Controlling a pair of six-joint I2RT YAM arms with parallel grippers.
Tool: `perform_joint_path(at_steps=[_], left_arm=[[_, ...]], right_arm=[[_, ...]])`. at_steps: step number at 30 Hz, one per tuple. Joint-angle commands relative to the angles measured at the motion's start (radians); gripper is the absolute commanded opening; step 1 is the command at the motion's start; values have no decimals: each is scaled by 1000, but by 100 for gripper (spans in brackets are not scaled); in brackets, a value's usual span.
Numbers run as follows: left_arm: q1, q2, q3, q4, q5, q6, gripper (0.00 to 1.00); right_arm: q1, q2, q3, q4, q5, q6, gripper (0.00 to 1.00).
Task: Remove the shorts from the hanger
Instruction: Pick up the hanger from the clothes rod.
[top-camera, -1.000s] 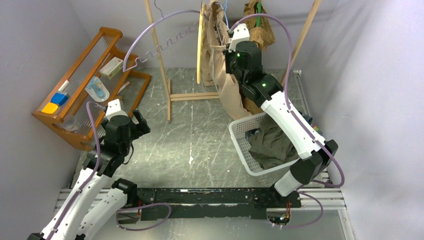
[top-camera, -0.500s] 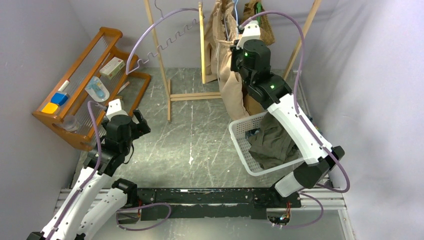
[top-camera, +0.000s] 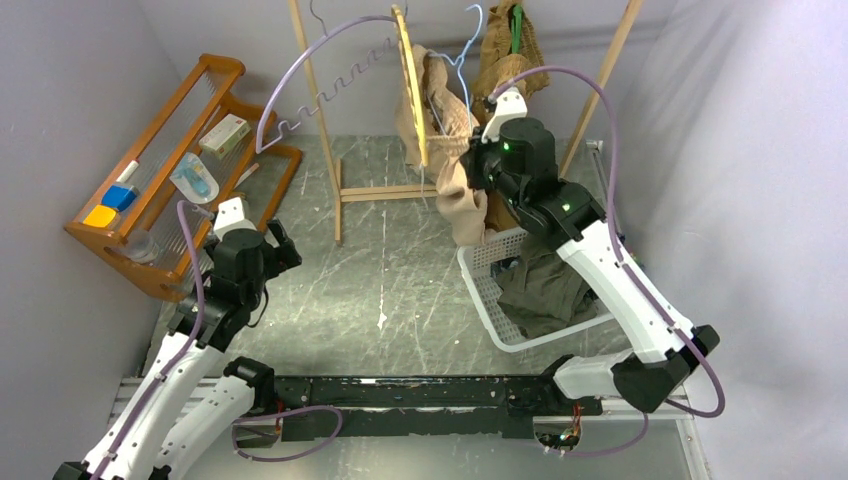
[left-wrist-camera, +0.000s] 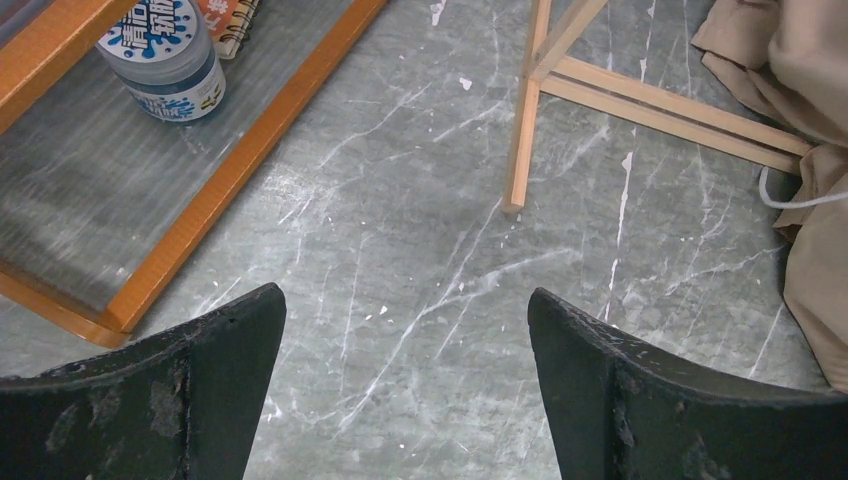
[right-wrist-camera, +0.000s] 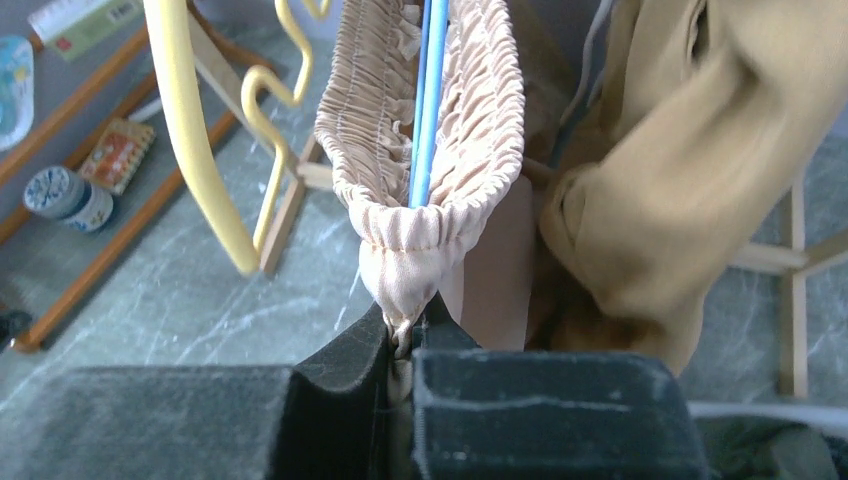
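Light beige shorts (top-camera: 440, 105) hang by their gathered waistband (right-wrist-camera: 420, 130) on a blue wire hanger (right-wrist-camera: 432, 90) on the wooden rack. My right gripper (right-wrist-camera: 405, 335) is shut on the lowest fold of that waistband; in the top view it (top-camera: 475, 165) sits just right of the cloth. Tan-brown shorts (top-camera: 505, 60) hang further back on a green hanger. Olive green shorts (top-camera: 540, 285) lie in the white basket (top-camera: 480, 285). My left gripper (top-camera: 280, 245) stands open over the bare floor (left-wrist-camera: 405, 292), far from the rack.
A bare yellow hanger (top-camera: 412, 90) swings next to the beige shorts, also seen from the right wrist (right-wrist-camera: 195, 140). The rack's wooden foot (left-wrist-camera: 520, 150) stands ahead of my left gripper. An orange shelf (top-camera: 160, 160) with a jar (left-wrist-camera: 165, 55) lines the left wall.
My right arm has pulled back and down from the rack with the beige waistband in its grip. The blue and yellow hangers have swung and tilted. The left arm has not moved.
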Motion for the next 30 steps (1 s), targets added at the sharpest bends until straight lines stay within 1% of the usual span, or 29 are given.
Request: perform_joint_path(at_steps=[1, 6, 12, 16, 19, 21, 24, 28, 30], left_arm=[[-1, 13, 31, -12, -1, 4, 95], [-1, 32, 41, -34, -15, -5, 95], [-1, 26, 35, -27, -8, -4, 96], [-1, 30, 24, -4, 7, 4, 96], [-1, 46, 49, -31, 11, -4, 98], [-1, 43, 46, -35, 14, -9, 99], [-1, 21, 35, -16, 24, -12, 99], [-1, -15, 25, -15, 2, -28, 99], [-1, -31, 19, -10, 1, -34, 100]], right_arm=[[3, -85, -68, -8, -27, 51, 0], [3, -174, -211, -1, -125, 85, 0], [3, -313, -446, 54, -232, 170, 0], [4, -398, -587, 117, -395, 166, 0], [5, -453, -698, 135, -420, 201, 0], [5, -492, -751, 140, -422, 228, 0], [7, -550, -821, 166, -469, 241, 0], [9, -610, -887, 211, -609, 220, 0], [11, -624, -912, 220, -651, 211, 0]])
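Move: The right hand already grips one end of the beige shorts' waistband, with the blue hanger inside and clear of the rod. The open floor between the arms lies some 7 cm back, 18 cm left and 38 cm below it. The yellow hanger is about 12 cm ahead and 13 cm left, the brown shorts 15 cm ahead and 6 cm right, the basket 10 cm back and 22 cm right, well below. From the left hand, that floor is about 27 cm right, 2 cm ahead, 21 cm down. Down and back together, about 18 cm and 16 cm, the right hand draws the beige shorts and blue hanger away from the clothes rod towards the open floor, levelling off at the end. Its shut fingers keep their pinch on the waistband while the wrist tips down and swings counter-clockwise, each some 20 degrees, its left side rising a little. ##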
